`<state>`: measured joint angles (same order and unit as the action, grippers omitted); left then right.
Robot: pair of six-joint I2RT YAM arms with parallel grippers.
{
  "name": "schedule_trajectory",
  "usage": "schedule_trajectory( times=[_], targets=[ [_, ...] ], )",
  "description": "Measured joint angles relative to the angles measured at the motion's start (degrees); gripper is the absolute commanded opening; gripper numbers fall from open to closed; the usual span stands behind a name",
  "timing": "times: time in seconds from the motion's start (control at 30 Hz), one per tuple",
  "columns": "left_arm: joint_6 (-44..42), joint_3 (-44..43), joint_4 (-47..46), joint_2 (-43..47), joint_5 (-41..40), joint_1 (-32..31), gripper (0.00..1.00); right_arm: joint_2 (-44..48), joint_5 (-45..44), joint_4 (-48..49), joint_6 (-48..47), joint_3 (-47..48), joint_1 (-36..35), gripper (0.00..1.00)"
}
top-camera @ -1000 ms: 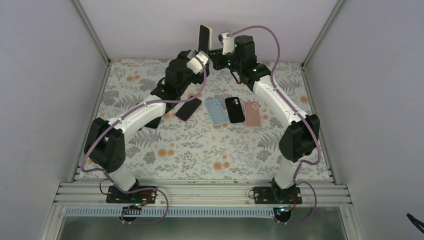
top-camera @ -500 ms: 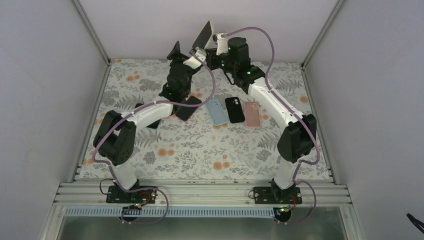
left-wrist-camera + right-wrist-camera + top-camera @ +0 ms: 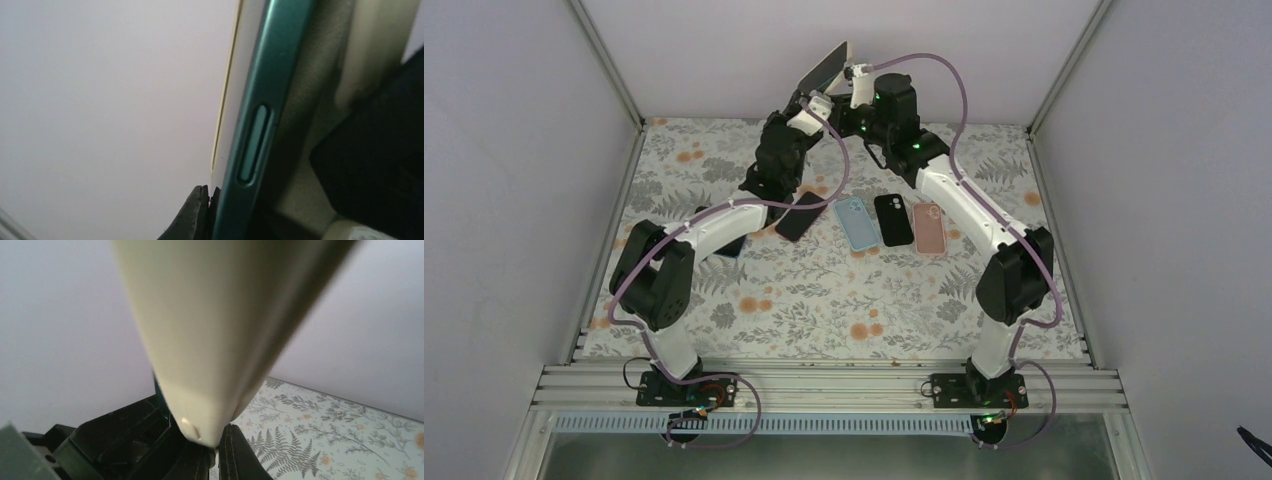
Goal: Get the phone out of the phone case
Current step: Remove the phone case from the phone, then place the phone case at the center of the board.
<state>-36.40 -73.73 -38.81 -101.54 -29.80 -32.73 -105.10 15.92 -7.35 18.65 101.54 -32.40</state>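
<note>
A phone with a teal frame in a cream phone case is held high above the far edge of the table, tilted with its dark screen facing down and left. My right gripper is shut on the case's lower end; the case fills the right wrist view above the gripper. My left gripper meets the phone from below left. In the left wrist view its fingertips are pressed together at the phone's edge, beside the cream case.
On the floral mat lie a light blue case, a black case and a pink case in a row, a dark phone or case to their left, and another dark one under the left arm.
The phone has tipped from upright to leaning left. My left gripper rose and closed in on its lower edge. My right gripper shifted slightly left with the case.
</note>
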Motion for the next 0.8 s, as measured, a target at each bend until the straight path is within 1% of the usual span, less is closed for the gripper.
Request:
schedule_trajectory(
  times=[0.1,0.2,0.37,0.4,0.47,0.67,0.73,0.8],
  targets=[
    [1.6,0.2,4.0,1.4,3.5,0.6,0.09,0.6,-1.4,-1.2,-4.0,-0.4,0.1,0.03],
    [2.5,1.3,9.3,4.0,7.9,1.2,0.03,1.6,-2.3,-3.6,-9.7,-0.8,0.8,0.03],
    [1.8,4.7,18.0,9.1,13.6,2.0,0.02,2.8,-1.3,-9.1,-18.1,-1.8,0.8,0.03],
    [1.6,5.3,20.0,10.1,14.1,2.2,0.02,3.1,-2.9,-10.1,-19.3,-2.4,1.0,0.03],
    [1.1,6.9,23.8,12.8,14.7,3.2,0.02,3.6,-6.5,-12.4,-22.0,-4.0,3.2,0.03],
    [-1.5,11.0,29.4,21.7,18.0,4.3,0.02,4.2,-14.1,-16.4,-27.7,-12.0,14.8,0.03],
    [-2.7,12.2,30.8,23.8,18.5,4.0,0.02,5.2,-14.9,-18.3,-29.1,-15.0,17.5,0.03],
    [-4.6,14.2,31.4,25.4,17.9,3.3,0.02,6.6,-13.8,-21.2,-29.9,-16.5,19.5,0.03]
  ],
)
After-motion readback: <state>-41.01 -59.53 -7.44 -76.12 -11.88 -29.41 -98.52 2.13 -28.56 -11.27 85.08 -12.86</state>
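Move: The left fingers already pinch the green-edged phone low down, its middle about 3 cm ahead, 2 cm right and 6 cm above them. The right fingers, some 5 cm right of them, pinch the partly loosened cream phone case, its middle about 2 cm ahead, 1 cm left and 6 cm up. From the right hand, 36 cm down, the black case lies level and 17 cm right; the pink case 2 cm back and 26 cm right. Keeping its pinch on the cream case, the right hand draws it off the phone, easing right and down before sweeping fast to the right, about 23 cm right and 15 cm down in all, rolling its left side down some 40 degrees. The left hand keeps the phone pinched and pulls back towards the base, sinking a little, turning clockwise and tipping down slightly. ##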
